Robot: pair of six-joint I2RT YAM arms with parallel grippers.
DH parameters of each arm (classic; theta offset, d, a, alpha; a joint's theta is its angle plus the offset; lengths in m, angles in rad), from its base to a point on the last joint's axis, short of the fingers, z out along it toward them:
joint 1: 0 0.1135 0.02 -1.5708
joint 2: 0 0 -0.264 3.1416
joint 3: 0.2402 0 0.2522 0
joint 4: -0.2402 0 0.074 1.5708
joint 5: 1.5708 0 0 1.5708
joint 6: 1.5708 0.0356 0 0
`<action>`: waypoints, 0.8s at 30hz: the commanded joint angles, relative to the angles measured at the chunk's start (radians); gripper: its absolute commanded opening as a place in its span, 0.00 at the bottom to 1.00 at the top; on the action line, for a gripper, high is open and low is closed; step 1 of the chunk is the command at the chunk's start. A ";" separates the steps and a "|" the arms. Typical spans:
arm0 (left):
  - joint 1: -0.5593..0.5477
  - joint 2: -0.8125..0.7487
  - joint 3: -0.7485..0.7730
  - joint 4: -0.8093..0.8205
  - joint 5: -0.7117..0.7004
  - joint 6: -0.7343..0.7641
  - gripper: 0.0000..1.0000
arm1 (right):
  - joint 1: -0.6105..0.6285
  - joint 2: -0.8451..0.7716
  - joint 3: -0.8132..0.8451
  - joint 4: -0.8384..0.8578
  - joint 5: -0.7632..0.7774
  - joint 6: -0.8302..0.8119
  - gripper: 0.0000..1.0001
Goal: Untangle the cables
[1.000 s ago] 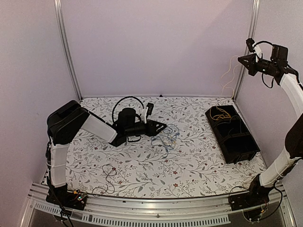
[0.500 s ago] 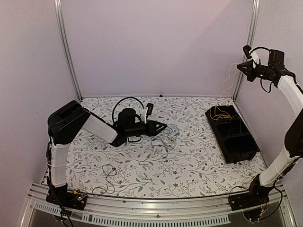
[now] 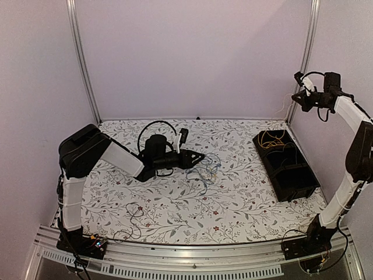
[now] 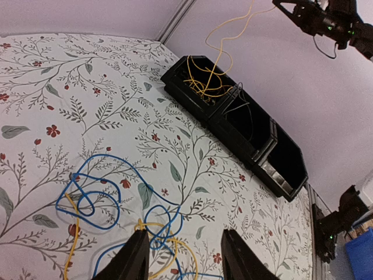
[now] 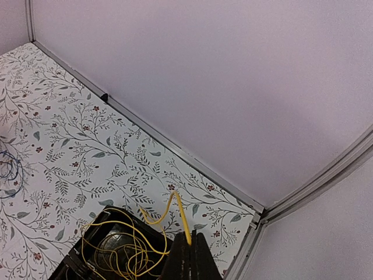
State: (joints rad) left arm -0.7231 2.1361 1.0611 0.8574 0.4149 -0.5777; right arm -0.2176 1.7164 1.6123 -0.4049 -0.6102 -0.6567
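The cables lie as a loose blue and yellow tangle [image 3: 204, 169] mid-table; in the left wrist view the blue loops [image 4: 93, 198] and yellow strands [image 4: 169, 245] lie just below and left of my fingers. My left gripper [image 3: 201, 156] [image 4: 183, 234] hovers low over the tangle's edge, open, with nothing between its fingers. High at the right, my right gripper [image 3: 295, 100] [image 5: 187, 240] is shut on a yellow cable [image 5: 182, 213]. That cable hangs down into a heap of yellow wire [image 5: 116, 254] in the black bin [image 3: 294, 175].
The black bin [image 4: 274, 137] has several compartments and stands at the table's right side. A thin dark wire [image 3: 133, 213] lies near the front left. A thick black arm cable [image 3: 152, 123] loops behind the left wrist. A metal corner post [image 3: 303, 58] stands close to the right gripper.
The right gripper has come down and slightly left with the yellow cable, leaving less cable hanging free above the bin. The left arm has not moved.
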 commanded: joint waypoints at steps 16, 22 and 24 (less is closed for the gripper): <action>0.028 -0.021 -0.036 0.029 0.010 -0.008 0.45 | 0.061 0.236 -0.026 -0.192 0.056 -0.128 0.00; 0.030 -0.019 -0.030 0.029 0.010 -0.012 0.45 | 0.090 0.305 -0.004 -0.203 0.137 -0.108 0.00; 0.031 -0.019 -0.030 0.029 0.013 -0.013 0.45 | 0.105 0.336 0.012 -0.224 0.169 -0.104 0.00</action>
State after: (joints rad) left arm -0.7067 2.1361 1.0328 0.8619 0.4152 -0.5823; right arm -0.1329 1.9949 1.5970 -0.5846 -0.5198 -0.7719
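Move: The right hand holds the yellow cable high up; the tray's far compartment, where its slack already lies, is about 7 cm farther out, 4 cm to the left and some 27 cm below. The tray's middle compartment, with a thin grey cable, is roughly 2 cm left and 4 cm nearer the base than this hand; the blue cable tangle lies some 36 cm left and 7 cm back. From the left hand the far compartment is about 19 cm ahead and 32 cm to the right. The right hand sinks almost straight down, some 17 cm, towards the tray's far compartment, its shut fingers keeping their pinch on the yellow cable and feeding the hanging length down. Meanwhile the wrist tips the fingers about 25 degrees further downward, so that they end above the tray, pointing steeply down and out towards the compartment, still holding the cable. ##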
